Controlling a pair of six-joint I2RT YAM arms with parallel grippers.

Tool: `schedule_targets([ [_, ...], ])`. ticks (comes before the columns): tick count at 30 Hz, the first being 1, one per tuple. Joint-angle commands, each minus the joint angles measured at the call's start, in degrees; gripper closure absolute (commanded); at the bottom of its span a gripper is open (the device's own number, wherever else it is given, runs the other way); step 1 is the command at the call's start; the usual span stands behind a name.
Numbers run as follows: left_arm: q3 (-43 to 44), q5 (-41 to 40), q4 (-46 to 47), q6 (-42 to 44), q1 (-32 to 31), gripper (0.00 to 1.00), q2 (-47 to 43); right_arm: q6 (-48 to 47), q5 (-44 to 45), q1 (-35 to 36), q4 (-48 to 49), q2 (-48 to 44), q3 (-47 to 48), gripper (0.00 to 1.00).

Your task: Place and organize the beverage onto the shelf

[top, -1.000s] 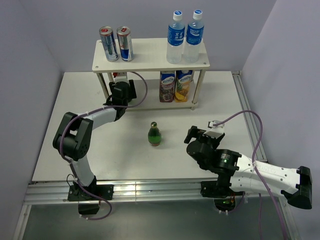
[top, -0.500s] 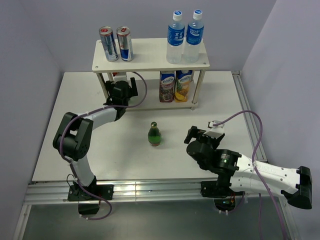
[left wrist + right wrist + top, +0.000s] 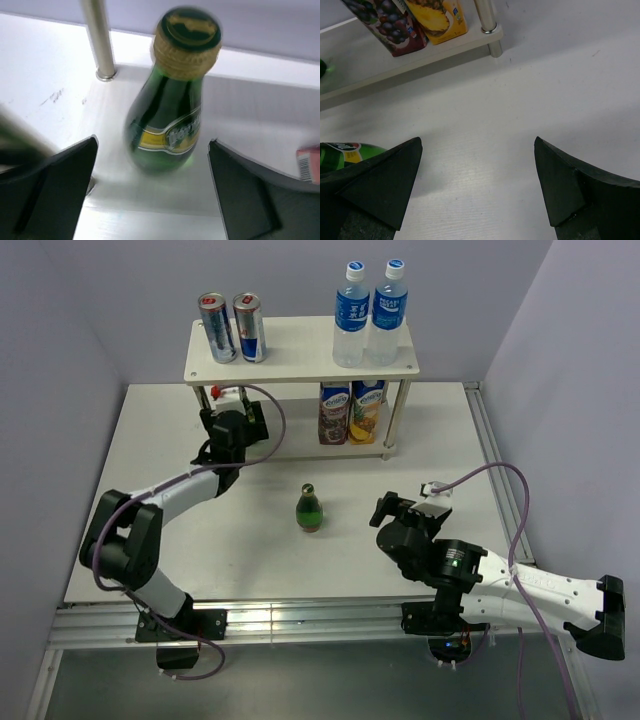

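The shelf (image 3: 300,345) stands at the back of the table. In the left wrist view a green bottle with a gold cap (image 3: 167,115) stands upright on the lower board (image 3: 245,125), beside a white leg (image 3: 100,40). My left gripper (image 3: 232,412) (image 3: 152,150) is open just in front of it, its fingers apart from the glass. A second green bottle (image 3: 310,508) (image 3: 345,152) stands on the table in the middle. My right gripper (image 3: 398,508) (image 3: 477,142) hangs open to the right of it, with nothing between its fingers.
Two cans (image 3: 232,328) and two water bottles (image 3: 370,312) stand on the top board. Two juice cartons (image 3: 350,412) (image 3: 415,17) fill the right of the lower tier. The red piece at the lower tier's left end is part of my left gripper.
My left gripper has opened, let go of the green bottle on the lower tier and drawn back a little towards the near left. The right arm has barely moved.
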Motion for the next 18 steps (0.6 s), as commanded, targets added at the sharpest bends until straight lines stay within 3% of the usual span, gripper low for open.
schedule_targets([
  [1, -1.8, -0.5, 3.5, -2.1, 0.3, 0.0, -6.3, 1.0, 1.2, 0.3, 0.0, -0.7, -0.5, 0.0],
  [6, -8.8, -1.6, 1.9, -4.4, -1.6, 0.01, -13.9, 1.2, 1.2, 0.4, -0.2, -0.8, -0.6, 0.0],
  [13, -17.5, -8.6, -5.3, -4.8, -16.2, 0.01, -28.2, 1.3, 1.4, 0.3, -0.5, -0.1, -0.2, 0.0],
  [18, -27.2, -1.9, -10.3, -11.1, -24.7, 0.01, -42.9, 1.4, 1.2, 0.4, -0.6, 0.1, -0.2, 0.0],
])
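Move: The green bottle still on the table stands about 18 cm back of the left hand, 13 cm to its right and some 11 cm below it. The green bottle already on the lower shelf is about 4 cm ahead, 1 cm right and 6 cm down; the grape juice carton is roughly 4 cm ahead, 19 cm right and 4 cm down. From the idle right hand the table bottle lies about 7 cm ahead, 17 cm left and 11 cm down. Backing out from between the shelves, slowly at first and then fast, the left hand leaves the shelved green bottle and travels some 17 cm back, rising slightly, then swings about 7 cm right towards the green bottle on the table. The wrist turns about 15 degrees clockwise, its left side dipping a little, and the empty fingers stay wide open. ##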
